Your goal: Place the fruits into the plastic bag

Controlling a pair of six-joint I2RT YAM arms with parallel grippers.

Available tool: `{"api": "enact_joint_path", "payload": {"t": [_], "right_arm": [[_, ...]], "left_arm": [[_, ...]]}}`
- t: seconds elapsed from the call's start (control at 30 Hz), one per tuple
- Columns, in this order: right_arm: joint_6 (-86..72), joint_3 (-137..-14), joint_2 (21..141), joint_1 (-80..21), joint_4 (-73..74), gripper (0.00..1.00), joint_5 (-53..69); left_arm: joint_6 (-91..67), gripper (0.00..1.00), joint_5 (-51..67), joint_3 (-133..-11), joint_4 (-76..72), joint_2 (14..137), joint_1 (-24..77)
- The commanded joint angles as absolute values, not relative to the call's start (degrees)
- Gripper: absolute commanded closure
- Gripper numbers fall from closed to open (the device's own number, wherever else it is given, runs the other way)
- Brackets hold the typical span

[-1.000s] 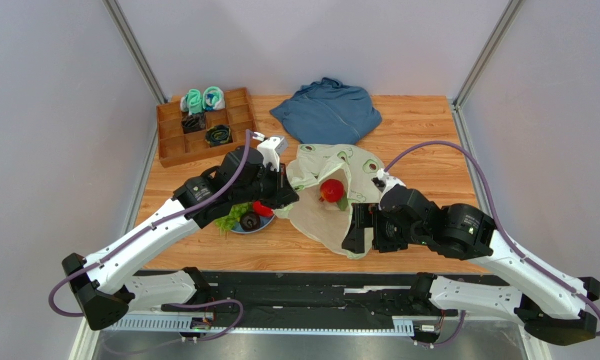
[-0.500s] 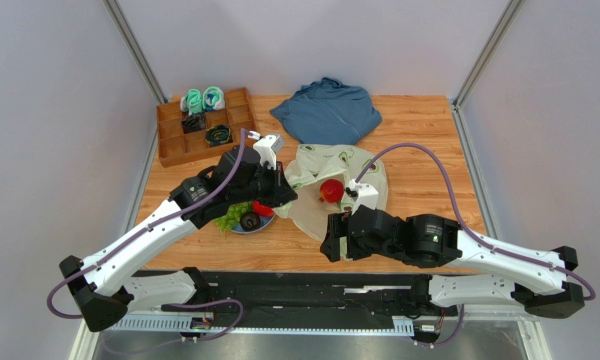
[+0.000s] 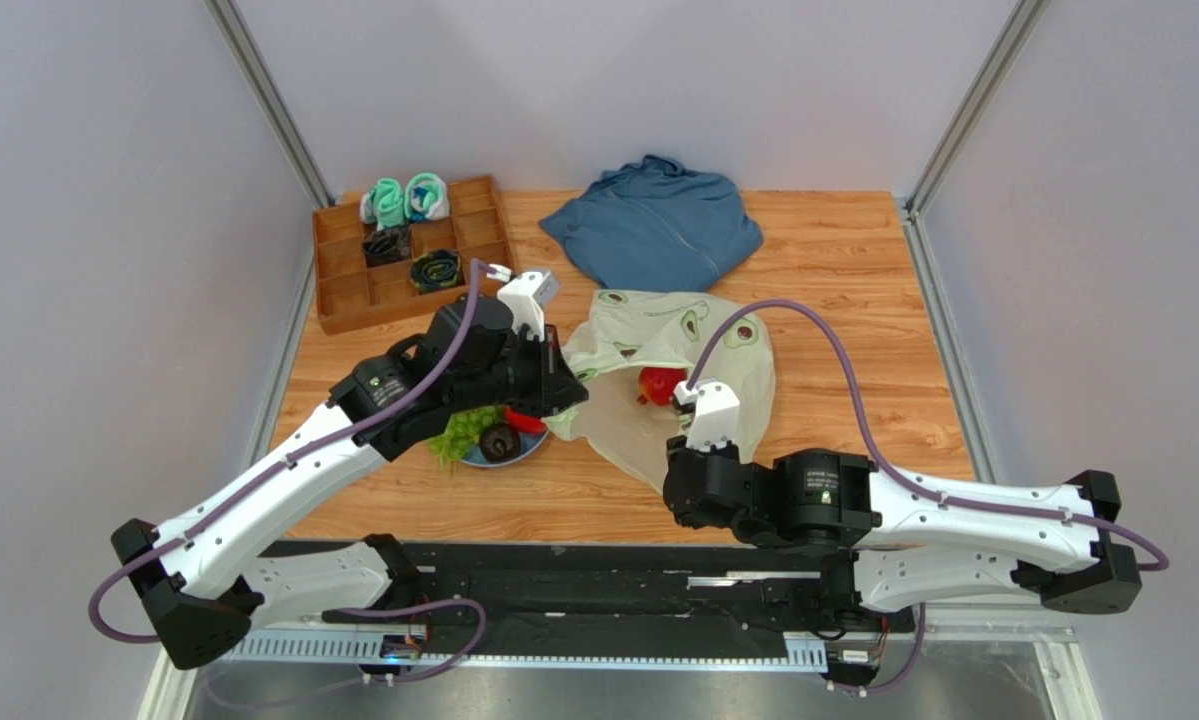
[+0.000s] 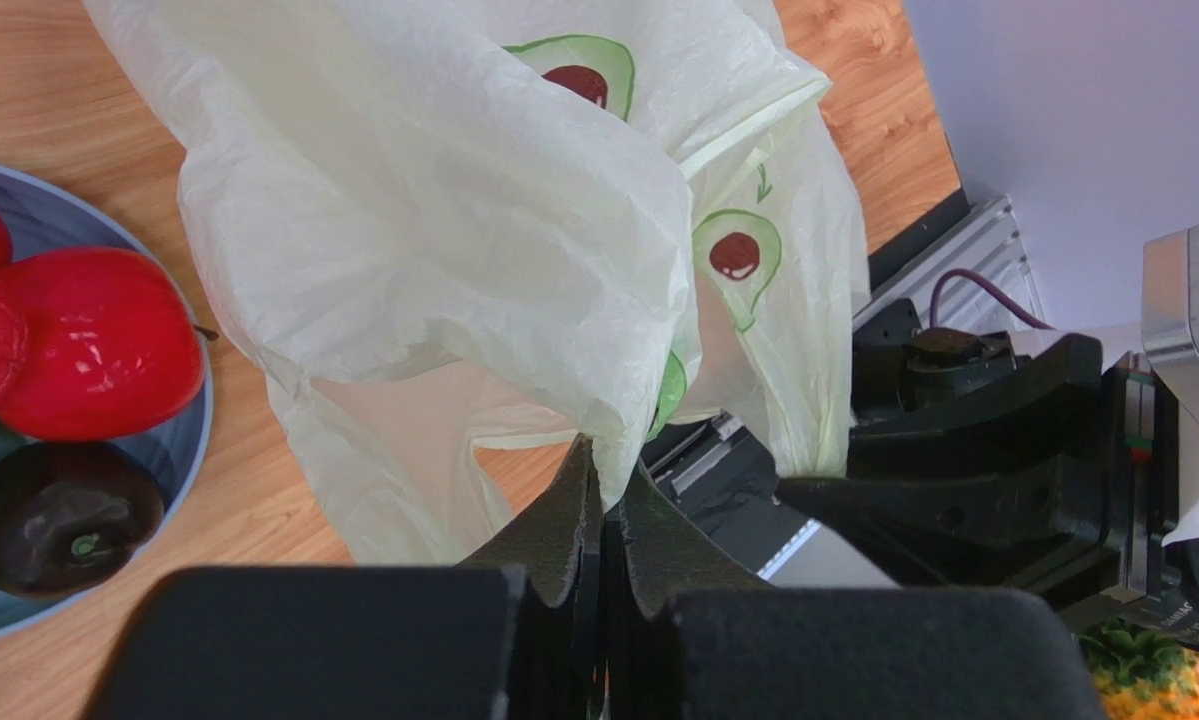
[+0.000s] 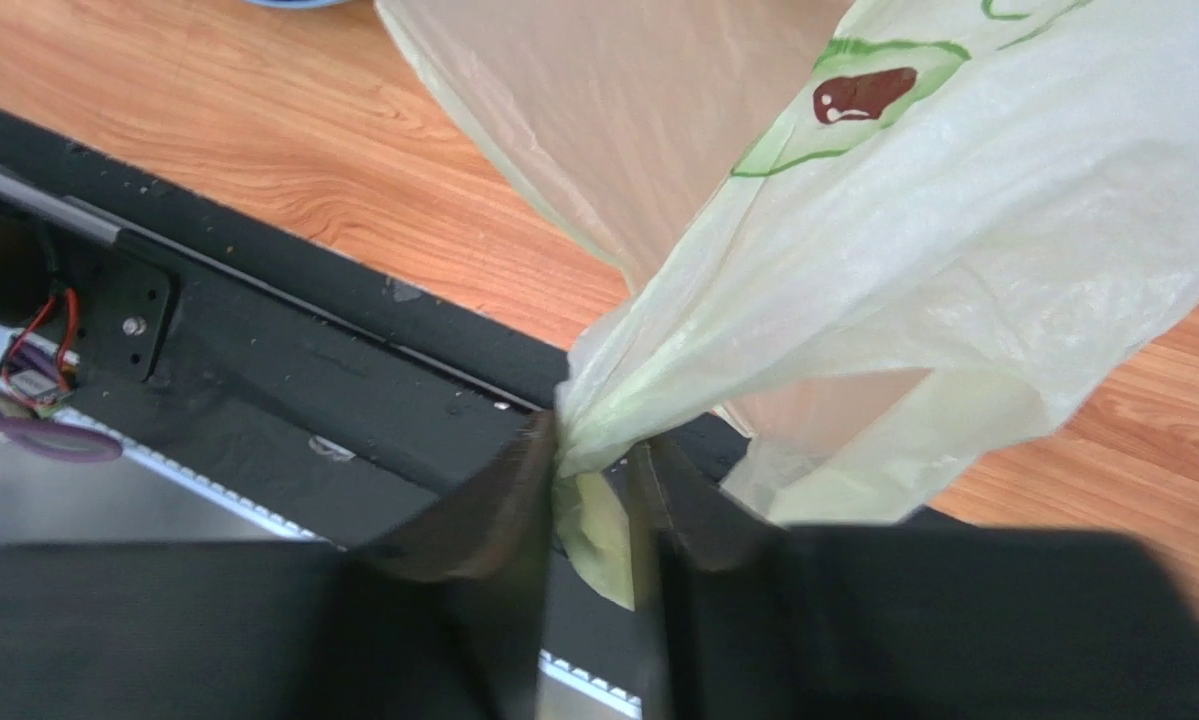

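The pale-green plastic bag (image 3: 718,342) with avocado prints lies mid-table, held up on two sides. My left gripper (image 3: 566,393) is shut on its left edge, the film pinched between the tips (image 4: 608,473). At the table's near edge my right gripper (image 3: 683,477) has its jaws on a bunched strip of the bag (image 5: 936,255), the tips (image 5: 590,450) pressing it from both sides. One red fruit (image 3: 656,384) shows inside the bag's mouth. Left of the bag, a blue plate (image 4: 200,405) holds a red fruit (image 4: 102,345), a dark avocado (image 4: 57,518) and green grapes (image 3: 455,438).
A wooden divider tray (image 3: 478,270) with rolled socks stands at the back left. A folded blue garment (image 3: 653,222) lies at the back centre. The black rail (image 5: 260,375) runs right below the table's front edge, under my right gripper.
My right arm swung left and toward the near edge, and its jaws closed from wide open onto the bag's front strip. The bag now partly covers the red fruit. The left gripper barely moved.
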State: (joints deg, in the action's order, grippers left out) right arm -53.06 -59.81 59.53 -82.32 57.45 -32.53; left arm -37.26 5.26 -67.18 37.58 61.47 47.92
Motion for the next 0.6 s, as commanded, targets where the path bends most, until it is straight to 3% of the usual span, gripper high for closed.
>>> {"api": "enact_joint_path", "payload": {"t": [0.0, 0.07, 0.1, 0.4, 0.57], "right_arm": [[-52.65, -61.69, 58.62, -82.62, 58.17, 0.83, -38.67], [-51.33, -64.84, 57.75, -82.62, 59.67, 0.99, -40.5], [-51.07, -66.17, 57.31, -82.62, 61.42, 1.0, -41.21], [-44.22, -85.23, 50.02, -82.62, 61.62, 1.0, -49.22], [-40.08, -86.49, 47.2, -82.53, 56.43, 1.0, -52.29]], "left_arm": [[-38.15, 1.0, 4.66, -70.66, 37.7, 60.29, 47.55], [-38.14, 1.0, 4.66, -71.45, 38.4, 60.29, 47.2], [-38.23, 1.0, 4.22, -71.89, 39.54, 60.38, 47.11], [-37.7, 1.0, 1.5, -83.31, 49.02, 61.61, 47.02], [-38.14, 1.0, 3.25, -86.57, 52.12, 63.37, 46.85]]}}
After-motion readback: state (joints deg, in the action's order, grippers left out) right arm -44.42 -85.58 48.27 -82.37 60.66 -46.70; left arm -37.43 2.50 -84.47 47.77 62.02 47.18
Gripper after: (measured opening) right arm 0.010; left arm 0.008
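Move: The bag's near handle already lies bunched between the right hand's half-closed fingers, while the left hand grips the bag's left rim, about 9 cm ahead, 12 cm to the left and some 8 cm higher. The red fruit inside the bag sits roughly 22 cm ahead, 1 cm left and 15 cm below the right hand, and 14 cm ahead, 12 cm right and 23 cm below the left. The fruit plate is 9 cm ahead, 13 cm left and 24 cm below the left hand. Upward with the bag's near handle: the right fingers shut fully on it, then the hand sweeps up about 20 cm, drifting right and a little forward as the wrist swings the fingers some 30 degrees up to point flatter and more leftward. The left hand keeps its pinch on its own rim, rising roughly 9 cm and edging left, so the grips spread apart. ##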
